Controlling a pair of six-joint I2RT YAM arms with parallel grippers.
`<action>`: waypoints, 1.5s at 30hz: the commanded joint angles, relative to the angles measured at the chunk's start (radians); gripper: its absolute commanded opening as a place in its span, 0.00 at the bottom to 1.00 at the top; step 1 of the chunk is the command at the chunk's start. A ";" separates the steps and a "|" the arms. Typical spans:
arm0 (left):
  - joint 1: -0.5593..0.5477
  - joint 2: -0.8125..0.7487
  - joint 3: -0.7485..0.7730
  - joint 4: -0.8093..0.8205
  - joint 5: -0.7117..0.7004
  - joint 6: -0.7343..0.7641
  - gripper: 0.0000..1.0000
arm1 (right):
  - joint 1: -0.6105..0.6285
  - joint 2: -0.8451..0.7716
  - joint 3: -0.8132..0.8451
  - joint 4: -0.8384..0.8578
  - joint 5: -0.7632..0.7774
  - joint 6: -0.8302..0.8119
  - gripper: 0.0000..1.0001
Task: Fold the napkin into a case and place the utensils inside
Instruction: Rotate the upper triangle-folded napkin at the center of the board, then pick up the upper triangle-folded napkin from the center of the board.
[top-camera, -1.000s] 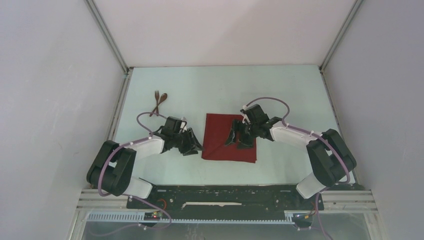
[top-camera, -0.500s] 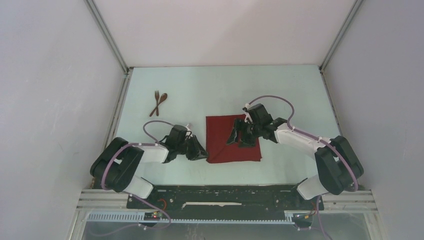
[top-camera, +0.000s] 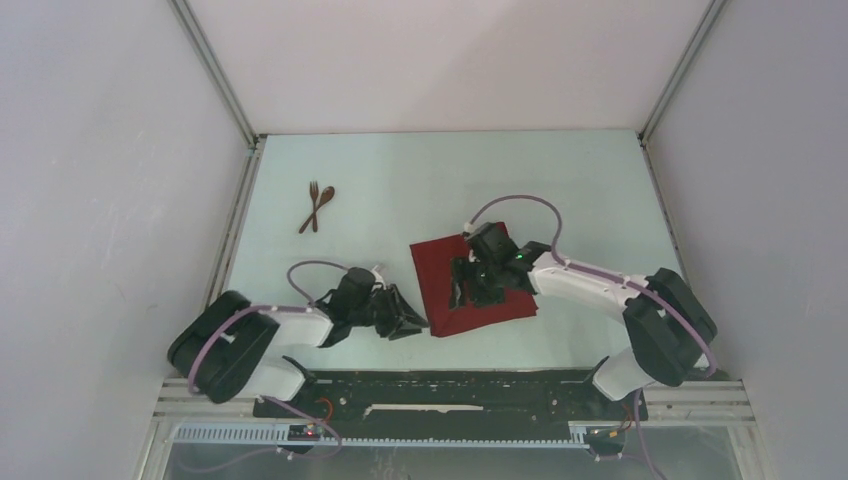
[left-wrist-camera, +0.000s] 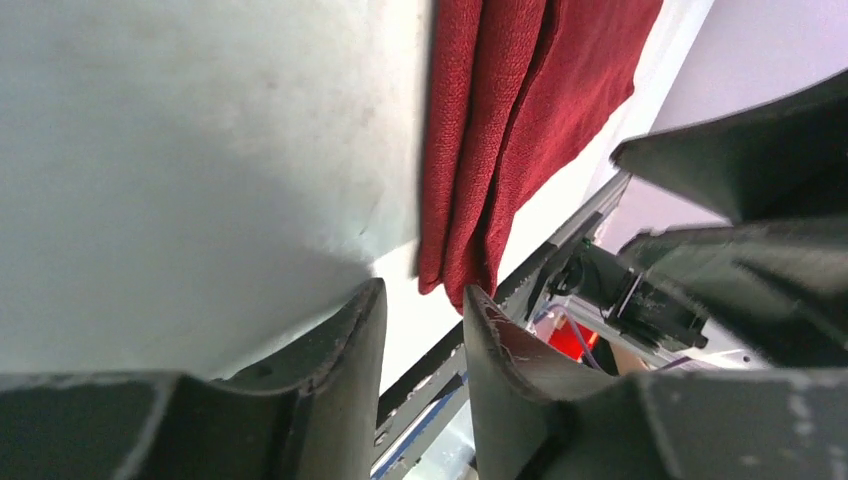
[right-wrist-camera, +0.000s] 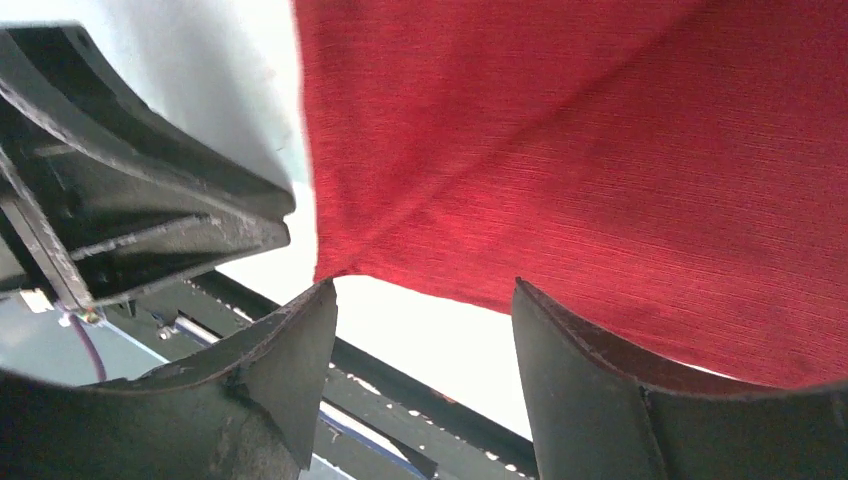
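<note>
The dark red napkin (top-camera: 433, 268) lies folded and skewed on the pale table, its layered edge (left-wrist-camera: 500, 120) showing in the left wrist view. My left gripper (top-camera: 408, 322) sits low at the napkin's near left corner. Its jaws (left-wrist-camera: 425, 300) are narrowly open with nothing between them, and the corner lies just beyond the tips. My right gripper (top-camera: 470, 292) hovers over the napkin's middle. In the right wrist view it (right-wrist-camera: 425, 295) is wide open and empty above the near edge of the napkin (right-wrist-camera: 600, 150). The brown fork and spoon (top-camera: 317, 207) lie crossed at the far left.
The black base rail (top-camera: 450, 385) runs along the table's near edge, close behind both grippers. White enclosure walls and metal posts (top-camera: 215, 75) bound the table. The left gripper's body (right-wrist-camera: 150, 215) shows at the left of the right wrist view.
The napkin has slid toward the near edge and turned askew. My left gripper moved nearer and rightward to its corner, closing then partly reopening. My right gripper shifted slightly nearer over the cloth.
</note>
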 joint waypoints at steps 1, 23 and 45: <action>0.094 -0.188 -0.023 -0.205 -0.040 0.087 0.43 | 0.154 0.075 0.176 -0.133 0.200 -0.004 0.71; 0.315 -0.841 0.191 -0.981 -0.508 0.380 0.76 | 0.399 0.562 0.773 -0.671 0.468 0.134 0.54; 0.258 -0.866 0.245 -1.084 -0.677 0.336 0.77 | 0.384 0.710 0.818 -0.658 0.434 0.132 0.51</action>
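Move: The right gripper is bound for the near left corner of the folded napkin, about 7 cm to its left, 5 cm back towards the base and 5 cm below. The napkin's middle lies some 6 cm ahead of that gripper and level sideways, its far left corner about 15 cm ahead and 12 cm left, both about 5 cm below. The left gripper is still right at that same near left corner, which lies only 1–2 cm to its right and 1 cm back and below. Clear the left gripper away from the napkin's near left corner, some 18 cm to the left and about 7 cm up, spreading its fingers wide and tipping them more downward. Meanwhile swing the right gripper left over the napkin and then down and slightly back to that corner, rolling about 40 degrees until its fingers point nearly straight down and narrowing them to half open, astride the corner without gripping. ##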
